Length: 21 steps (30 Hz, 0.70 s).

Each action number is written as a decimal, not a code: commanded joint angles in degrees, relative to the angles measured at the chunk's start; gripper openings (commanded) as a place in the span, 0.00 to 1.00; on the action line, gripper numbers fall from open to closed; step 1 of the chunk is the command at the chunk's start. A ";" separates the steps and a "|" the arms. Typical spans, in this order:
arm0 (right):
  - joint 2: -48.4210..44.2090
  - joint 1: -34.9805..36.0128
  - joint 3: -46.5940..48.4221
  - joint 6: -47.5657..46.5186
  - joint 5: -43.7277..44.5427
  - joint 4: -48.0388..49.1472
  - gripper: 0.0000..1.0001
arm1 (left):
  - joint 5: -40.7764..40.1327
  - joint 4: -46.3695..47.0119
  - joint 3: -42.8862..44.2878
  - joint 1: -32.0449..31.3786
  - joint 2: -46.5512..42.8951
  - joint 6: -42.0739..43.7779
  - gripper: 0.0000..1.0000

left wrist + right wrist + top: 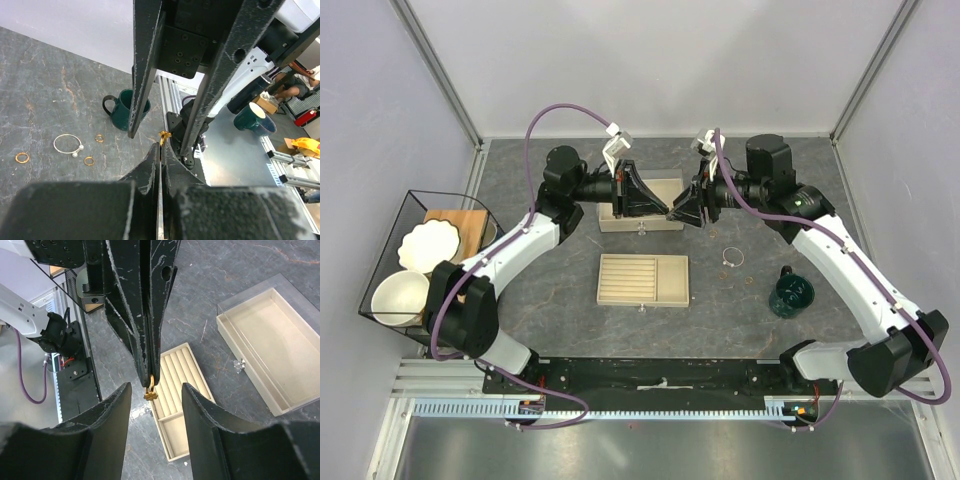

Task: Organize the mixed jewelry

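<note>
My left gripper (667, 211) (161, 146) is shut on a small gold ring with a flower ornament (164, 135) (150, 393), which sticks out past its tips above the table. My right gripper (675, 214) (156, 386) faces it tip to tip and is open, one finger (111, 410) on each side of the ring without touching it. The rest of the mixed jewelry lies on the grey table: a thin silver hoop (67, 144) (731, 257) and three small gold rings (89, 161), (22, 157), (99, 138).
A beige slotted tray (643, 279) (186, 371) lies below the grippers. A beige box with a clear lid (640, 222) (264, 347) sits behind them. A dark green mug (791, 295) (121, 111) stands at the right. A wire basket with white bowls (415, 262) is at the left edge.
</note>
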 commanded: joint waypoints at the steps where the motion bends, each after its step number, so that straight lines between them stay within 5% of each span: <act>1: 0.32 -0.11 1.86 0.44 -1.06 2.55 0.51 | 0.53 -0.24 -0.31 -0.37 -2.23 1.81 0.02; 21: -0.56 -0.11 0.98 0.09 -0.80 2.46 0.32 | -0.35 -1.82 -0.92 -0.37 -2.58 3.57 0.02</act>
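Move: In the left fingertips hangs the small gold ring, about 1 cm to the right of that hand's point. From the right hand the ring lies some 1 cm to the left, level, between its half-open fingers. Some 31 cm below the right hand, the slotted tray lies about 6 cm back and 7 cm left, the lidded box 12 cm ahead and 7 cm left, and the bracelet 13 cm to the right at about the same reach. Closing slowly around the gold ring, the right fingers go from about half open to a third open while that hand stays nearly in place, pointing left at the left fingertips. The left hand keeps its pinch on the ring and holds it out almost still, sinking only about half a centimetre. ##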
